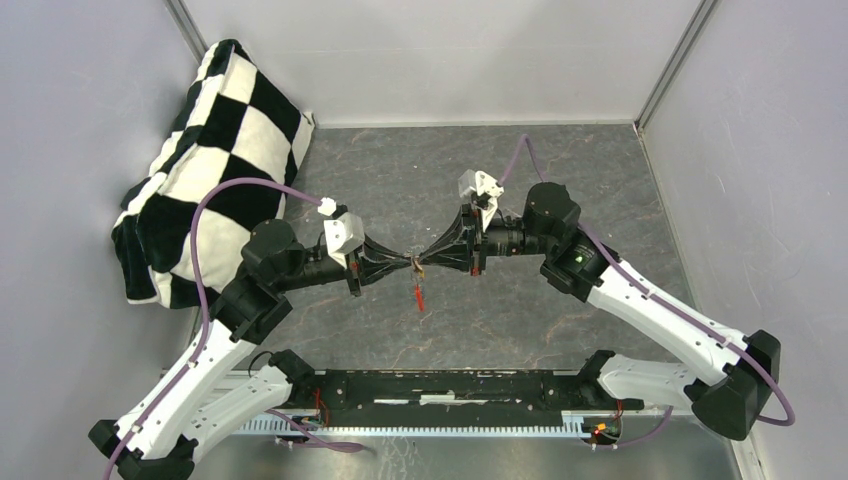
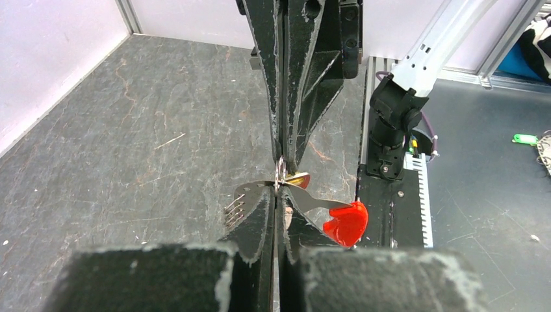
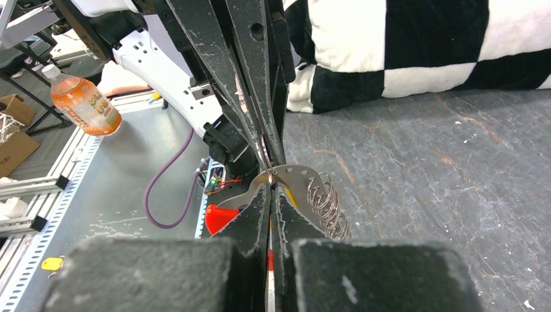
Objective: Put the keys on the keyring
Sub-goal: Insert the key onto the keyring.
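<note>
My two grippers meet tip to tip above the middle of the table. The keyring (image 2: 299,201) is a flat grey metal plate with several wire loops (image 2: 234,207) on one side and a slim arm ending in a bright red piece (image 2: 347,223) on the other. My left gripper (image 2: 278,192) is shut on the plate's edge. My right gripper (image 3: 269,188) is shut just across from it. A key with a yellow head cap (image 2: 299,179) pokes out at its tips. From above the red piece (image 1: 418,297) hangs below both grippers. A second key, with a red cap, shows beside the yellow one.
A black-and-white checkered cushion (image 1: 210,170) leans in the back left corner. Grey walls enclose the table on three sides. The arms' black base rail (image 1: 440,385) runs along the near edge. An orange drink bottle (image 3: 81,104) and a green tag (image 2: 523,138) lie off the table.
</note>
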Action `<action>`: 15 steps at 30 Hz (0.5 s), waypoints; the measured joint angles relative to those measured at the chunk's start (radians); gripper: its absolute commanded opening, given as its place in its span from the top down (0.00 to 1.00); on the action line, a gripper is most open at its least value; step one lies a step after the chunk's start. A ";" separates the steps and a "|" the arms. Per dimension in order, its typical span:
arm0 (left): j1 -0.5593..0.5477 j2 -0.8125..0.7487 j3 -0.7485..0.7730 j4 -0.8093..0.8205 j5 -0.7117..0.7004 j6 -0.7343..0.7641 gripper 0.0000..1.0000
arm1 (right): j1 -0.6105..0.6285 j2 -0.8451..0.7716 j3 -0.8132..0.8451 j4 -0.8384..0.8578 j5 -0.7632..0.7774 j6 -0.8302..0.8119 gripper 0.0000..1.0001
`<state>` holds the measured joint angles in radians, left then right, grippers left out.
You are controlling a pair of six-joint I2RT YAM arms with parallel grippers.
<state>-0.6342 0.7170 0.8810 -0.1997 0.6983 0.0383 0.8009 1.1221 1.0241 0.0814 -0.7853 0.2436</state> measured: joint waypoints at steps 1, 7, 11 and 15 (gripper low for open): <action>0.000 0.000 0.000 -0.001 0.001 0.000 0.98 | -0.002 0.005 0.000 0.000 -0.006 0.003 0.92; 0.000 0.000 -0.002 0.004 0.011 0.000 0.98 | -0.005 0.032 0.011 -0.042 -0.023 -0.008 0.61; 0.000 0.000 -0.002 0.024 0.016 0.000 0.98 | -0.005 0.042 0.055 -0.117 -0.018 -0.044 0.50; 0.000 -0.001 -0.002 0.023 0.019 0.000 0.98 | -0.005 0.042 0.108 -0.130 -0.018 -0.081 0.45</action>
<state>-0.6342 0.7162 0.8787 -0.1764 0.7177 0.0383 0.7963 1.1637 1.1320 -0.0490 -0.8032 0.1623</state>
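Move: The keyring sits right at both sets of fingertips, pinched in the left hand: about 1 cm to the left of the right hand point and level with it, and about 1 cm to the right of the left one. From the right hand, the yellow key is some 1 cm back and 1 cm below, with its end in or against the shut fingers. The red-headed piece hangs on the ring roughly 4 cm back, 1 cm left and 3 cm below. The right hand lets go of the yellow key at the keyring, its fingers spreading from shut to about half open as it dips some 1.5 cm with a slight roll, then turns back up about 2.5 cm, so it finishes a little higher than it began, with the open fingers straddling the key and ring. The left hand stays practically in place, rising barely half a centimetre, and keeps its shut pinch on the ring so the keys stay hung from it. ##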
